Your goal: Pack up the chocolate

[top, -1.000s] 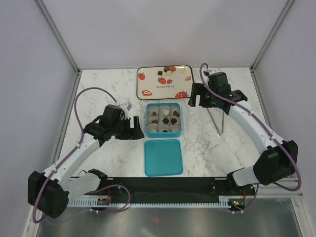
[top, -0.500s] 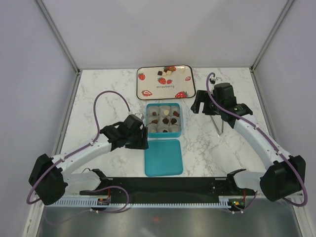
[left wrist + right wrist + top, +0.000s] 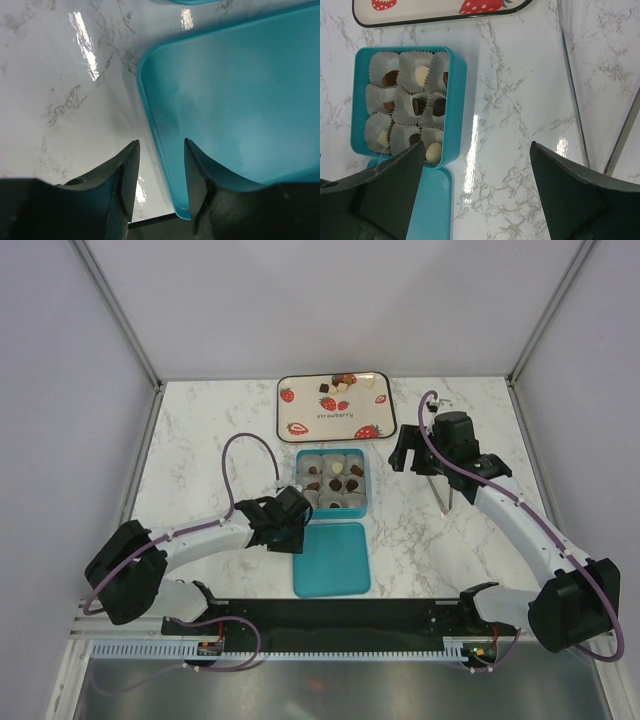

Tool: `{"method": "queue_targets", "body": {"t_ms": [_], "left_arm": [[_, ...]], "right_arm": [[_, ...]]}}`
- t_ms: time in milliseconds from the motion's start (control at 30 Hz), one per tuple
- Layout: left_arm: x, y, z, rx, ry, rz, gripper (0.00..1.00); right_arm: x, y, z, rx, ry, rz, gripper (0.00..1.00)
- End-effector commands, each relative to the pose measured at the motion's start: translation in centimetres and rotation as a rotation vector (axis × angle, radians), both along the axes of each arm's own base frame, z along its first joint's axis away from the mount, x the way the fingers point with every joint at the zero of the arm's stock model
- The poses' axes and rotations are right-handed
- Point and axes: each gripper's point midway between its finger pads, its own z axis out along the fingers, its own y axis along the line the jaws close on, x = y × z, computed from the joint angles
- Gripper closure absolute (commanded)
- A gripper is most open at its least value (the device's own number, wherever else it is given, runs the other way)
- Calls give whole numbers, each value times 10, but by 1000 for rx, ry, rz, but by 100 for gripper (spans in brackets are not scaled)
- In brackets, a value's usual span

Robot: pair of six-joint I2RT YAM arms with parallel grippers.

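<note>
Chocolate pieces (image 3: 336, 484) sit in white paper cups inside the open teal box (image 3: 364, 485), shown closer in the right wrist view (image 3: 439, 106). More chocolate (image 3: 340, 383) lies on the strawberry tray (image 3: 335, 415) behind it. The teal lid (image 3: 335, 562) lies flat in front of the box. My left gripper (image 3: 300, 530) is low at the lid's left edge; in its wrist view the gripper (image 3: 161, 142) straddles the lid's rim (image 3: 165, 165), jaws narrowed but apart. My right gripper (image 3: 415, 445) hovers wide open right of the box, nothing between its jaws (image 3: 477, 145).
Thin metal tongs lie on the marble right of the box, under the right arm. A black rail (image 3: 340, 625) runs along the table's near edge. Pale walls enclose the table on three sides.
My left arm has swung right and down to the lid's left edge, and its jaws have narrowed. The right gripper drifted slightly right and stayed wide open.
</note>
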Motion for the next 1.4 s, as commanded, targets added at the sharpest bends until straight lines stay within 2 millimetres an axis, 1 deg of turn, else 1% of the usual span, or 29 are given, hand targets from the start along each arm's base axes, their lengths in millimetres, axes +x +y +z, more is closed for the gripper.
{"method": "queue_targets", "body": {"t_ms": [0, 133, 300, 500, 533, 567, 600, 700, 833, 867, 900, 967, 1000, 1067, 1100, 1167, 1200, 1233, 1267, 1300, 1333, 1367], "left_arm": [[9, -8, -3, 0, -37, 55, 53], [4, -5, -13, 24, -11, 66, 56], [2, -6, -17, 36, 2, 67, 61], [-2, -4, -21, 40, 21, 62, 76], [-3, -5, -21, 38, 24, 59, 83], [-3, -5, -20, 36, 28, 52, 86], [-6, -6, -20, 31, 41, 44, 91], [-8, -10, -15, 11, 48, 27, 97], [-11, -11, -2, -15, 48, 10, 98], [-11, -12, 4, -27, 39, 4, 98], [-11, -12, 6, -33, 36, 4, 98], [-13, -10, 13, -32, 36, -2, 98], [-13, -11, 19, -44, 28, -7, 98], [-14, -12, 27, -54, 22, -18, 98], [-13, -13, 33, -71, 11, -21, 98], [-14, -14, 40, -84, 8, -31, 98], [-15, -15, 45, -92, 4, -34, 98], [-13, -17, 53, -111, -11, -37, 98], [-15, -14, 56, -104, -10, -42, 98], [-14, -13, 60, -105, -19, -43, 98], [-11, -16, 72, -126, -43, -45, 98], [-10, -16, 78, -136, -57, -47, 98]], "right_arm": [[2, -5, 13, -5, -66, -14, 6], [-2, -5, 15, 0, -73, -12, 6], [-4, -5, 15, 1, -72, -2, 6], [-5, -4, 13, 1, -69, 7, 6], [-6, -3, 15, 4, -73, 9, 6], [-6, -3, 16, 4, -76, 10, 6], [-8, -2, 17, 2, -80, 15, 6], [-8, 2, 26, 0, -106, 32, 5], [-10, 9, 35, -5, -115, 45, 4], [-9, 6, 39, -21, -112, 25, 4], [-10, 8, 40, -24, -110, 32, 4], [-11, 12, 49, -23, -121, 40, 4], [-14, 19, 52, -20, -129, 60, 4], [-16, 25, 61, -19, -152, 76, 4], [-19, 33, 65, -21, -164, 103, 4], [-23, 39, 75, -19, -181, 122, 4], [-27, 46, 79, -14, -188, 139, 4], [-29, 50, 84, -7, -193, 145, 4], [-34, 58, 94, 7, -209, 170, 4], [-36, 63, 100, 17, -220, 178, 4], [-39, 67, 108, 27, -235, 190, 4], [-41, 73, 122, 37, -268, 207, 4]]}}
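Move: The left hand already straddles the blue lid's left rim; the lid's middle lies about 8 cm to its right, 2 cm back and 2 cm below, with the chocolate box 15 cm ahead, 8 cm right, about level in height. From the empty right hand the lid is some 18 cm left, 18 cm back and 17 cm down; the box is 17 cm left, 1 cm back, and the tongs about 5 cm right, 2 cm back, both well below. Left fingers pinch the lid's left rim and raise it about 6 cm; right hand rises, swinging left. ##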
